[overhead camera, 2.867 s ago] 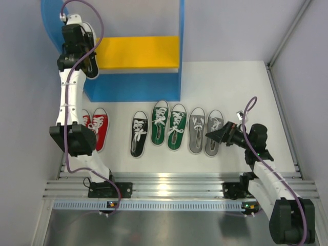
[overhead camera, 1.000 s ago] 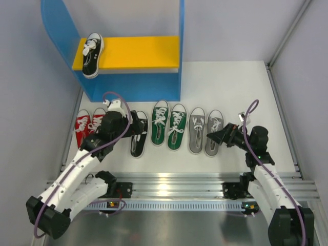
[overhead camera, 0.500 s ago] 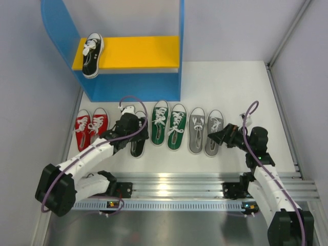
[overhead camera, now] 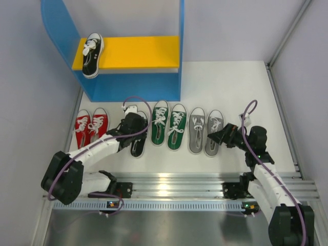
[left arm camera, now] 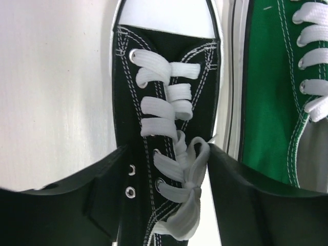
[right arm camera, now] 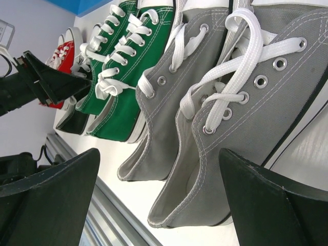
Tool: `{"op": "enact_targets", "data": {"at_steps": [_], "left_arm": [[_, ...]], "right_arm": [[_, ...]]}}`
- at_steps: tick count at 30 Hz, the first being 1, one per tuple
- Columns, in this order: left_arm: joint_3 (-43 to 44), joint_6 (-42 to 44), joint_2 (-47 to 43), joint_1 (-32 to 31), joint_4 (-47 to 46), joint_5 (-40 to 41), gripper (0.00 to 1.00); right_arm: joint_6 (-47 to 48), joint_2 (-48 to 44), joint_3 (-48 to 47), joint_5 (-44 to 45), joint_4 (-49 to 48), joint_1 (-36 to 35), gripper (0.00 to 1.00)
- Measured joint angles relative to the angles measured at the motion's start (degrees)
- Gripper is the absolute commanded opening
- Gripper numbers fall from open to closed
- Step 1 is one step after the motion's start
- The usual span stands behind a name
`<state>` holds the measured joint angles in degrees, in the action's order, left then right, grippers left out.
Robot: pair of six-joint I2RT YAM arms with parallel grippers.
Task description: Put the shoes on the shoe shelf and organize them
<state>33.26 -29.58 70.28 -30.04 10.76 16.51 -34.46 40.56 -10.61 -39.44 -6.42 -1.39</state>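
The blue shoe shelf point(overhead camera: 134, 87) stands at the back left, and one black shoe point(overhead camera: 92, 54) sits at the left end of its yellow board point(overhead camera: 138, 51). In front, on the white table, lie the red pair point(overhead camera: 91, 128), the other black shoe point(overhead camera: 137, 143), the green pair point(overhead camera: 169, 125) and the grey pair point(overhead camera: 205, 130). My left gripper point(overhead camera: 133, 127) is open, and its fingers point(left arm camera: 77, 205) straddle the black shoe point(left arm camera: 164, 102) at the lace bow, beside a green shoe point(left arm camera: 271, 92). My right gripper point(overhead camera: 216, 136) is open, at the right side of the right grey shoe point(right arm camera: 256, 102).
Metal rails point(overhead camera: 169, 187) run along the near edge by the arm bases. Grey walls close in the left side and the back. A slanted wall with a metal strip point(overhead camera: 287, 36) bounds the right. The shoes lie close together in one row.
My left arm has left the black shoe on the yellow board, come down from the shelf, and now straddles the second black shoe. The right arm has barely moved.
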Motion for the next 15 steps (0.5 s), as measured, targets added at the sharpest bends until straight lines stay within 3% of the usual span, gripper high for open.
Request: {"op": "enact_targets", "data": {"at_steps": [6,10,14,15], "left_arm": [[0.0,1.31,0.57,0.09,-0.04,1.79,0.34],[0.0,1.66,0.5,0.15,-0.15,1.81,0.35],[-0.04,1.6,-1.11,0.17,0.35,1.2,0.3],[-0.07,1.53,-2.21,0.15,0.81,0.68,0.24]], "right_arm": [[0.0,0.0,0.0,0.02,0.0,0.0,0.99],[0.0,-0.22,0.0,0.07,0.04,0.0,0.99],[0.0,-0.92,0.02,0.2,0.04,0.0,1.0],[0.0,-1.03,0.02,0.22,0.02,0.0,0.99]]}}
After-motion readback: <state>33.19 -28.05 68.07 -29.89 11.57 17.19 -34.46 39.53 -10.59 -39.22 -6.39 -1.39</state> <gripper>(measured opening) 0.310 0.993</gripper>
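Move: The black shoe still on the table lies right under the left hand, its middle about 2 cm back, 1 cm to the right and 3 cm below, with the open fingers on either side of its laces. The nearer green shoe is some 10 cm to the right and 3 cm ahead, the farther one about 17 cm right. The nearer red shoe stands roughly 16 cm left and 2 cm ahead. From the right hand the black shoe is about 31 cm left, level fore and aft. Staying almost in place over the black shoe, the left hand closes its fingers from about two-thirds to one-third open, pinching the laced upper between the tips. It eases under 1 cm to the left while closing, then starts up by about 1 cm, the fingers keeping their hold and the wrist hardly turning. ##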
